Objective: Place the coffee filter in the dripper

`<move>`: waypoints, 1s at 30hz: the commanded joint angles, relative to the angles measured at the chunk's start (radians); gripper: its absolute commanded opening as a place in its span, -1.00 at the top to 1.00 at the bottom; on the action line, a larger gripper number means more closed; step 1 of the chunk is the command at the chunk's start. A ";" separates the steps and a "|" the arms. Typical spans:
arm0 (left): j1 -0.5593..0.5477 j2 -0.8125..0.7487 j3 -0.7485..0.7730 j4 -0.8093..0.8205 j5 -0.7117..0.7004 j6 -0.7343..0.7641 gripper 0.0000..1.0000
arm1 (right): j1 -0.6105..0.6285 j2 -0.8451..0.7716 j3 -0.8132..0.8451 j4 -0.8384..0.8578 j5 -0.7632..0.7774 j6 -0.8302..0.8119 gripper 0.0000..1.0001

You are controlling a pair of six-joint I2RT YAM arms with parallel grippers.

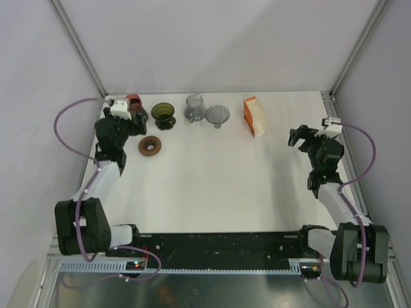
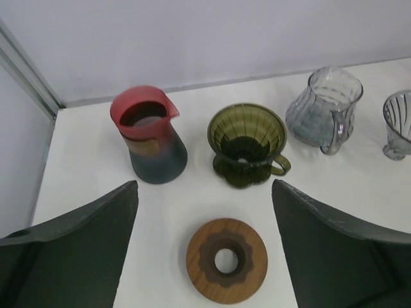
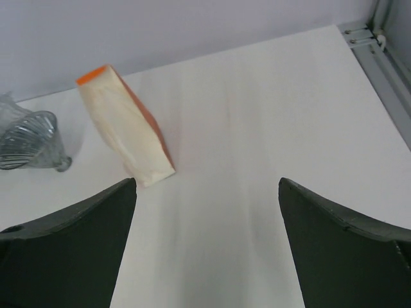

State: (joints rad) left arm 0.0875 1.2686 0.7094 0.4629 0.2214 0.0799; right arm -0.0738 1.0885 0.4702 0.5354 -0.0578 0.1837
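The coffee filters are a cream paper stack in an orange sleeve at the back right, also seen up left in the right wrist view as the filter stack. A green dripper stands at the back left and shows in the left wrist view as the green dripper. A clear ribbed glass dripper stands right of centre. My left gripper is open just before the green dripper, and the left gripper holds nothing. My right gripper is open and empty to the right of the filters; the right gripper has bare table between its fingers.
A red-topped dark carafe stands at the back left corner. A clear glass jug sits between the two drippers. A wooden ring lies flat below my left gripper. Frame posts and walls close the table's back and sides.
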 commanded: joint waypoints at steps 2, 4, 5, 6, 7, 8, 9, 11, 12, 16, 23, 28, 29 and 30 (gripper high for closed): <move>-0.002 0.119 0.278 -0.304 -0.055 -0.029 -0.58 | 0.018 -0.044 0.095 -0.207 -0.094 0.025 -0.92; -0.022 0.193 0.359 -0.315 -0.128 -0.041 -0.48 | 0.032 -0.038 0.097 -0.211 -0.107 0.017 -0.92; -0.035 0.238 0.404 -0.317 -0.191 -0.037 -0.45 | 0.038 -0.033 0.097 -0.211 -0.111 0.012 -0.91; -0.044 0.273 0.440 -0.318 -0.257 -0.033 -0.43 | 0.043 -0.028 0.097 -0.212 -0.116 0.009 -0.91; -0.049 0.316 0.488 -0.318 -0.303 -0.030 -0.42 | 0.048 -0.024 0.097 -0.212 -0.121 0.006 -0.90; -0.051 0.350 0.528 -0.318 -0.351 -0.028 -0.41 | 0.053 -0.020 0.097 -0.212 -0.125 0.003 -0.90; -0.052 0.390 0.572 -0.319 -0.385 -0.021 -0.40 | 0.056 -0.017 0.097 -0.211 -0.127 -0.001 -0.89; -0.053 0.464 0.659 -0.321 -0.436 -0.001 -0.40 | 0.063 -0.010 0.096 -0.209 -0.127 -0.006 -0.89; -0.052 0.495 0.703 -0.328 -0.452 0.006 -0.40 | 0.064 -0.006 0.097 -0.207 -0.127 -0.008 -0.89; -0.035 0.627 0.881 -0.415 -0.449 0.000 -0.39 | 0.070 0.013 0.097 -0.192 -0.128 -0.016 -0.89; 0.012 0.778 1.041 -0.572 -0.334 -0.051 -0.37 | 0.071 0.036 0.096 -0.176 -0.120 -0.027 -0.88; 0.042 0.822 1.067 -0.597 -0.309 -0.070 -0.28 | 0.071 0.044 0.097 -0.158 -0.128 -0.026 -0.88; 0.047 0.827 1.072 -0.600 -0.303 -0.071 -0.27 | 0.071 0.045 0.097 -0.155 -0.131 -0.025 -0.88; 0.051 0.836 1.081 -0.604 -0.301 -0.072 -0.26 | 0.071 0.045 0.096 -0.152 -0.134 -0.025 -0.88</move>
State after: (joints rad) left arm 0.1181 2.0827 1.7256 -0.1070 -0.1177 0.0330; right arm -0.0082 1.1294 0.5415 0.3283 -0.1749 0.1707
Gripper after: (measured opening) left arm 0.640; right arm 0.940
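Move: The red-rimmed pitcher stands about 15 cm ahead of the left hand, 5 cm to its left and 16 cm lower. The green dripper is some 12 cm ahead and 8 cm right, 18 cm down. The brown ring lies almost straight below, level fore and aft, 3 cm right and 20 cm down. From the right hand, the pitcher is roughly 63 cm left, 19 cm ahead and 13 cm down. Left hand reaches some 17 cm forward and left, tipping down over the pitcher, fingers part-closing; right drifts left. ##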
